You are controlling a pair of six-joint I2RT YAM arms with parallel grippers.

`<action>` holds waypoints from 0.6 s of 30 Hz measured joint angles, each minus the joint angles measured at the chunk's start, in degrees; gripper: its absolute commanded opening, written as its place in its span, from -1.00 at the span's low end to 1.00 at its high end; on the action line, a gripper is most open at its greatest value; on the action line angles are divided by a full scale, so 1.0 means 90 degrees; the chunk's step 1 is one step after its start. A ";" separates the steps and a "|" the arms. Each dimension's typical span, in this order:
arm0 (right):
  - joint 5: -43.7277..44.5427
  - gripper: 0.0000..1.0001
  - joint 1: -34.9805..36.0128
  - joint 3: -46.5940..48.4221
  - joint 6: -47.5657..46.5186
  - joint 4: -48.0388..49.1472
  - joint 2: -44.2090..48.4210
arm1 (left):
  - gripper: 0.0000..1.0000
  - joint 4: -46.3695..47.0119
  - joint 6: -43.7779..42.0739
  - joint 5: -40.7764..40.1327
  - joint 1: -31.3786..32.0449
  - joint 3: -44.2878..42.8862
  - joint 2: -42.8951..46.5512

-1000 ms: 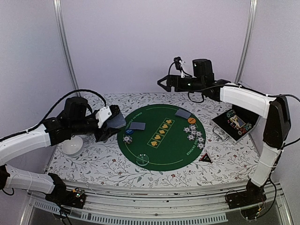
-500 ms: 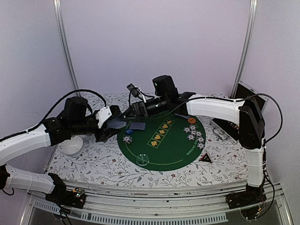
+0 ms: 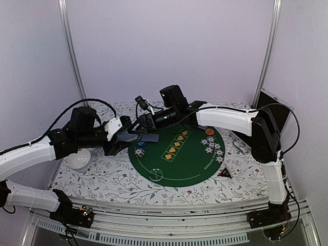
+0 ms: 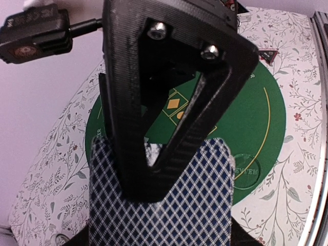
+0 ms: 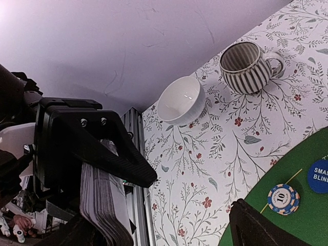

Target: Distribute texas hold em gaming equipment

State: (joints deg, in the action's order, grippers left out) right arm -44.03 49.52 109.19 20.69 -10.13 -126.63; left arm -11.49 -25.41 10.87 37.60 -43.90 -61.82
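My left gripper (image 3: 119, 139) is shut on a deck of blue-diamond-backed playing cards (image 4: 169, 205), held above the table's left side. My right gripper (image 3: 133, 126) has reached across to that deck. It is open, and one of its black fingers (image 4: 154, 107) lies over the deck's top card. In the right wrist view the deck (image 5: 102, 205) shows edge-on beside the left gripper's finger (image 5: 97, 146). Two cards lie on the green mat (image 3: 179, 164). A chip (image 3: 139, 151) and a blue button (image 3: 142, 144) sit next to the left one. More chips (image 3: 212, 146) and an orange button (image 3: 209, 131) lie at the mat's right.
A white bowl (image 5: 180, 100) and a striped mug (image 5: 248, 60) stand on the floral tablecloth left of the mat. A black triangular marker (image 3: 224, 173) lies at the mat's front right. An open case (image 3: 270, 102) stands at the back right, partly behind the right arm.
My right arm has swung from the back right across the mat to the deck in my left gripper, and its jaws have narrowed a little. The left arm has stayed still.
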 measured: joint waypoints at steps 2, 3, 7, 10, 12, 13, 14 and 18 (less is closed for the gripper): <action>0.0085 0.58 0.0012 0.0032 -0.0112 -0.0126 0.0010 | 0.11 0.0000 0.0000 -0.0010 0.0000 0.0017 0.0000; 0.0131 0.57 0.0019 0.0034 -0.0185 -0.0192 0.0022 | 0.11 0.0000 -0.0002 -0.0019 0.0000 0.0027 0.0000; 0.0316 0.42 0.0036 0.0046 -0.0447 -0.0491 0.0112 | 0.11 -0.0005 -0.0002 -0.0051 0.0000 0.0053 0.0000; 0.0408 0.30 0.0034 0.0112 -0.0593 -0.0697 0.0189 | 0.11 0.0005 -0.0002 -0.0080 0.0000 0.0053 0.0000; 0.0440 0.28 0.0034 0.0177 -0.0646 -0.0821 0.0206 | 0.11 0.0012 -0.0002 -0.0097 0.0000 0.0053 0.0000; 0.0461 0.23 0.0034 0.0226 -0.0682 -0.0886 0.0206 | 0.11 0.0012 -0.0002 -0.0107 0.0000 0.0053 0.0000; 0.0474 0.19 0.0036 0.0260 -0.0709 -0.0954 0.0206 | 0.11 0.0015 -0.0002 -0.0112 0.0000 0.0053 0.0000; 0.0384 -0.08 0.0039 0.0403 -0.0748 -0.1117 0.0206 | 0.11 0.0032 -0.0002 -0.0119 0.0000 0.0053 0.0000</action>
State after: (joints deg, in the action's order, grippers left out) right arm -40.58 49.87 112.81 13.96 -20.18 -124.77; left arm -11.20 -25.43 9.80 37.60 -43.42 -61.82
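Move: The deck sits upright in the left hand's grip, about 1 cm ahead and 1 cm right of its hand point. From the right hand, the deck is about 2 cm back, 2 cm left and 1 cm lower, between the open fingers. On the mat nearly 20 cm below, a chip stack lies about 4 cm ahead and 1 right, the small blind button 8 ahead and 2 right, and the dealt cards 12 ahead and 5 right. One right fingertip, already on the patterned back of the deck, stays against it and drags along the top card while the fingers close from nearly wide open to a little over half. The right hand eases about 1 cm to the right, dips a touch, then rises some 1.5 cm, tilting about 5 degrees. The left hand keeps its grip and holds almost still. ##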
